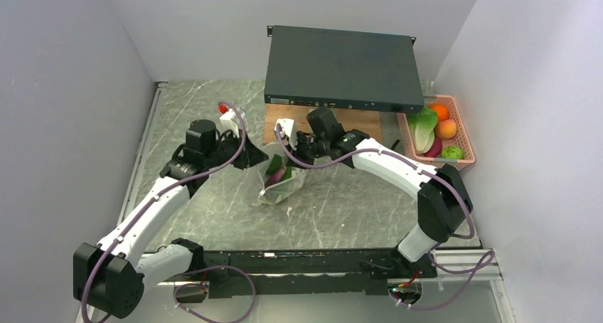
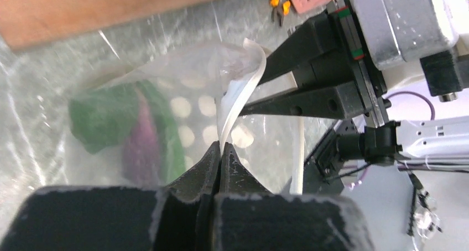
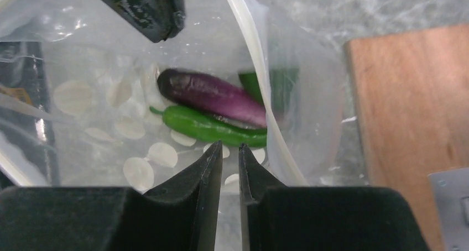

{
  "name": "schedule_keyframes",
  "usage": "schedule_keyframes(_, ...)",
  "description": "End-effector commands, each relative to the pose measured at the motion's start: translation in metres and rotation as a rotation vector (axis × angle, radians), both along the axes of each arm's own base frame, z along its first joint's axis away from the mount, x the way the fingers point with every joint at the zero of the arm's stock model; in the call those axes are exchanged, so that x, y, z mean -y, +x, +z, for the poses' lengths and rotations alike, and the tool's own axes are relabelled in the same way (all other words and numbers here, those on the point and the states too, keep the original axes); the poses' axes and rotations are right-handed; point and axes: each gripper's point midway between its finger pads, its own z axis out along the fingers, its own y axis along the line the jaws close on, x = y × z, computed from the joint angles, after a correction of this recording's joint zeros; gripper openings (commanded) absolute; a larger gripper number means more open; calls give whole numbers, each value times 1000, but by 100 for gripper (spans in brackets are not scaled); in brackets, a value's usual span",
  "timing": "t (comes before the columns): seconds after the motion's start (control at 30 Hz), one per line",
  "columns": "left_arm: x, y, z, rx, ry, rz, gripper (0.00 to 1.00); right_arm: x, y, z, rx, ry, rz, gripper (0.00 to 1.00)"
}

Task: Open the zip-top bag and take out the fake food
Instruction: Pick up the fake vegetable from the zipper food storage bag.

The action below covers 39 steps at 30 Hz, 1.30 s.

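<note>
The zip-top bag [image 1: 281, 184], clear with white oval dots, lies mid-table between both arms. My left gripper [image 2: 221, 147] is shut on its white zip strip [image 2: 238, 96]; from above it sits at the bag's left edge [image 1: 263, 158]. My right gripper [image 3: 229, 147] reaches in from the right [image 1: 297, 156]. Its jaws are drawn nearly together, with nothing held in the slit between them. Fake food lies inside the bag: a purple eggplant [image 3: 213, 96] and a green pepper [image 3: 210, 128]. The left wrist view shows these as blurred purple [image 2: 141, 146] and green [image 2: 99, 115].
A pink basket [image 1: 466, 134] at the right wall holds lettuce, orange fruit and other pieces. A black equipment box [image 1: 341, 67] sits at the back on a wooden board [image 1: 355, 120]. Orange-handled pliers [image 2: 278, 2] lie near the basket.
</note>
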Motion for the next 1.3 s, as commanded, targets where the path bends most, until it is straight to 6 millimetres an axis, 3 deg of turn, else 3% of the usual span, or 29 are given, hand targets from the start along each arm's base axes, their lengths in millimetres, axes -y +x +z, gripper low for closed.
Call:
schedule_keyframes(0.0, 18, -11, 5, 5, -104, -78, 1, 4, 1, -13, 20, -16, -3, 20)
schedule_keyframes(0.07, 21, -16, 2, -2, -112, -91, 1, 9, -9, -22, 1, -30, 28, 21)
schedule_keyframes(0.2, 25, -23, 1, -14, -129, -129, 3, 18, -48, -40, -55, -33, 195, 24)
schedule_keyframes(0.27, 26, -25, 0, -19, -128, -143, 4, 22, -56, -47, -61, -38, 229, 25)
schedule_keyframes(0.53, 27, -26, -11, -47, -122, -159, 6, 19, -56, -50, 122, -31, 434, 29)
schedule_keyframes(0.63, 25, -27, -22, -62, -101, -150, 7, 15, -61, -47, 235, 15, 551, 38)
schedule_keyframes(0.73, 23, -30, -29, -68, -98, -142, 10, 10, -61, -48, 315, 40, 621, 40)
schedule_keyframes(0.8, 21, -32, -26, -55, -103, -132, 17, 9, -60, -52, 334, 41, 632, 40)
schedule_keyframes(0.97, 8, -31, -3, 35, -89, -67, 46, 14, -58, -63, 415, 26, 647, 39)
schedule_keyframes(1.13, -10, -27, 26, 135, -72, -16, 62, 16, -56, -66, 462, 24, 631, 39)
schedule_keyframes(1.27, -39, -12, 12, 121, -18, 109, 70, 16, -55, -65, 512, 30, 629, 40)
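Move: The green pepper lying in the bag is about 3 cm back from the right hand, 4 cm to its left and some 12 cm below. The eggplant lies beside it, about 3 cm farther left. The dark green avocado sits roughly 4 cm farther out than the pepper and 3 cm left of it. From the left hand, which has the bag's rim pinched, the pepper is about 4 cm back, 4 cm to the right and 18 cm down. The right hand sinks some 9 cm from the bag's mouth down into the bag towards the green pepper, drawing back about 6 cm and slightly right on the way, then turns its wrist roughly 35 degrees counter-clockwise as its fingers part further, without yet closing on anything. The left hand keeps its pinch on the rim while easing back and down about 4 cm, then opens wide, lets go of the rim, and rises while drifting left. ##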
